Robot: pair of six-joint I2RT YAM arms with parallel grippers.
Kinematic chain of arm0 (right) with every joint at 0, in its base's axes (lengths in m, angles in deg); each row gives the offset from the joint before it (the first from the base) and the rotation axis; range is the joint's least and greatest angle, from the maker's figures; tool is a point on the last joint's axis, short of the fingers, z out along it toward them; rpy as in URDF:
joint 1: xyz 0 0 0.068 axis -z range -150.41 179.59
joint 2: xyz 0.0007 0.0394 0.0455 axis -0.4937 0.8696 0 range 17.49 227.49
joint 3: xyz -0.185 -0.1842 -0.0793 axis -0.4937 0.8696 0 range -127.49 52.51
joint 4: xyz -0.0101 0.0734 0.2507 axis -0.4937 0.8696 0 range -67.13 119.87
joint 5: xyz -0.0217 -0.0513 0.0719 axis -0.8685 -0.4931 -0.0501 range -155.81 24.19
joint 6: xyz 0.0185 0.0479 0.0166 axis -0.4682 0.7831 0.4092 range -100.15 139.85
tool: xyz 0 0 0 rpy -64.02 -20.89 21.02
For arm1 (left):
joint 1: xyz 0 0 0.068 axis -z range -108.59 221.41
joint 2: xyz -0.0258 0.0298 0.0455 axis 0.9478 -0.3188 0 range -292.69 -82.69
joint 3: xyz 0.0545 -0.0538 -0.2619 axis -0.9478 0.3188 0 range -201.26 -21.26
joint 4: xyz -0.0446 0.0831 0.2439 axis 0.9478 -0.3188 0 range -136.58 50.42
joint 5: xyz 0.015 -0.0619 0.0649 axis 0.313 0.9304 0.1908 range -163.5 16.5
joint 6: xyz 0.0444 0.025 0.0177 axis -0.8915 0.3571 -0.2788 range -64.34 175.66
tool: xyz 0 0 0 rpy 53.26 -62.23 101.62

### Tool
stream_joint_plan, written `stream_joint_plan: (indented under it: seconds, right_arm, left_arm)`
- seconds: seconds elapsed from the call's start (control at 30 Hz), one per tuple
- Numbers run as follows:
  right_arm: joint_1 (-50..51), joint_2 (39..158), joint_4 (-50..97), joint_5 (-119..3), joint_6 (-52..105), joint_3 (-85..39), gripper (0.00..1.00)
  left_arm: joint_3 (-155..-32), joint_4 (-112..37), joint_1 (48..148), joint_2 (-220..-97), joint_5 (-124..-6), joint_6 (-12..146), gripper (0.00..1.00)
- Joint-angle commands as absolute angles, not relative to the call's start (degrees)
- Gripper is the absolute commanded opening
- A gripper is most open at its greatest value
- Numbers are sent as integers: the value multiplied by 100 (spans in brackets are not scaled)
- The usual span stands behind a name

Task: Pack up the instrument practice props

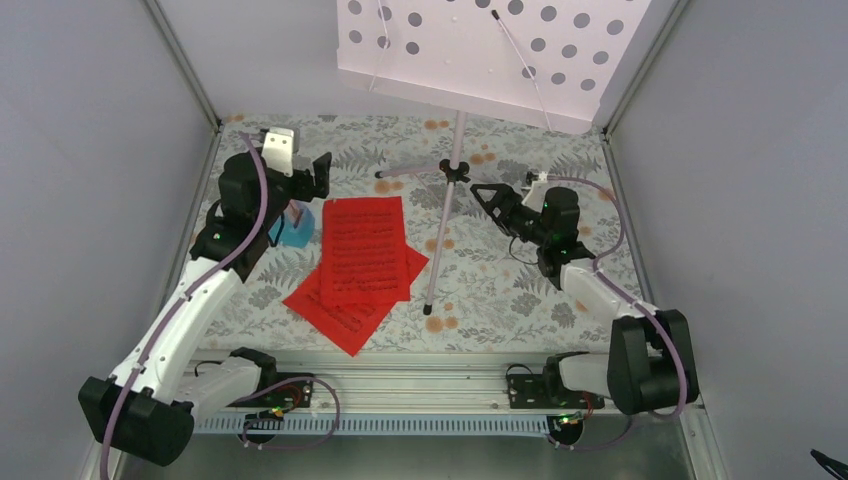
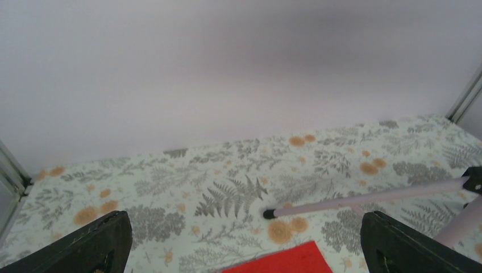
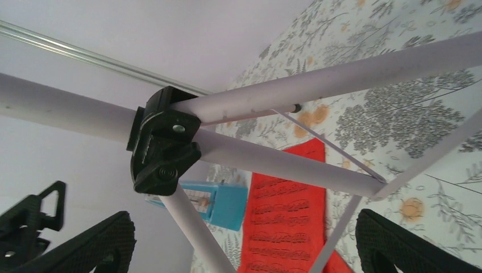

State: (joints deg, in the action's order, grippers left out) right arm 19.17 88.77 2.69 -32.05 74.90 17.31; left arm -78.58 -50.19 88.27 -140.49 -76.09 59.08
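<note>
The pale lilac music stand stands at the back middle, its perforated desk (image 1: 480, 50) high above the pole (image 1: 448, 200). Red sheet-music pages (image 1: 362, 255) lie overlapped on the table left of the pole. The light-blue metronome (image 1: 296, 222) lies left of the pages, partly hidden by my left arm. My left gripper (image 1: 318, 175) is open and empty above the table; in the left wrist view (image 2: 244, 244) it faces a stand leg (image 2: 364, 199) and a page corner (image 2: 284, 261). My right gripper (image 1: 490, 197) is open just right of the stand's black hub (image 3: 165, 142). Its wrist view (image 3: 244, 244) also shows the metronome (image 3: 221, 202) and pages (image 3: 284, 222).
Grey walls enclose the floral tablecloth (image 1: 520, 290) on the left, back and right. The stand's three legs spread over the back middle, one foot (image 1: 428, 310) near the front. A metal rail (image 1: 420, 395) with both arm bases runs along the near edge.
</note>
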Motion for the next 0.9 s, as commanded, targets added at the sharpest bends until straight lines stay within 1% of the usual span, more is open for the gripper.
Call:
stream_joint_plan:
  seconds: [0.0, 0.2, 0.57, 0.73, 0.87]
  right_arm:
    - [1941, 9164, -619, -2758, 8068, 1490, 91]
    - [1917, 9458, -1207, -2611, 8428, 1443, 75]
    - [1829, 9786, -1359, -2435, 8416, 1080, 57]
    - [1824, 10088, -1387, -2239, 8384, 844, 46]
    - [1803, 10116, -1339, -2305, 8324, 832, 43]
  left_arm:
    - [-7862, -5040, 8810, -14136, -7641, 5844, 100]
    - [-7861, -5053, 8809, -14186, -7536, 5876, 100]
    - [-7873, -5076, 8802, -14252, -7541, 5865, 100]
    - [-7874, -5082, 8810, -14246, -7549, 5858, 100]
    - [-7874, -5090, 8806, -14256, -7544, 5860, 100]
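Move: The black leg clamp on the music stand's pole is some 6 cm ahead of the right hand, 5 cm to its left and about 3 cm higher. From that hand the tip of the stand's near leg is about 21 cm back and 10 cm left, and the upper red sheet about 8 cm back and 24 cm left, both some 20 cm below. The clamp lies about 23 cm right of the left hand, 4 cm ahead and 10 cm lower. The stand's leg clamp is what the right hand closes in on: it reaches diagonally forward, up and left, roughly 5 to 6 cm in all, with the rise mostly mid-way, and rolls about 10 degrees, its left side rising. The fingers narrow from nearly wide to under half open as their tips come to either side of the clamp's lower knob; contact can't be seen. ##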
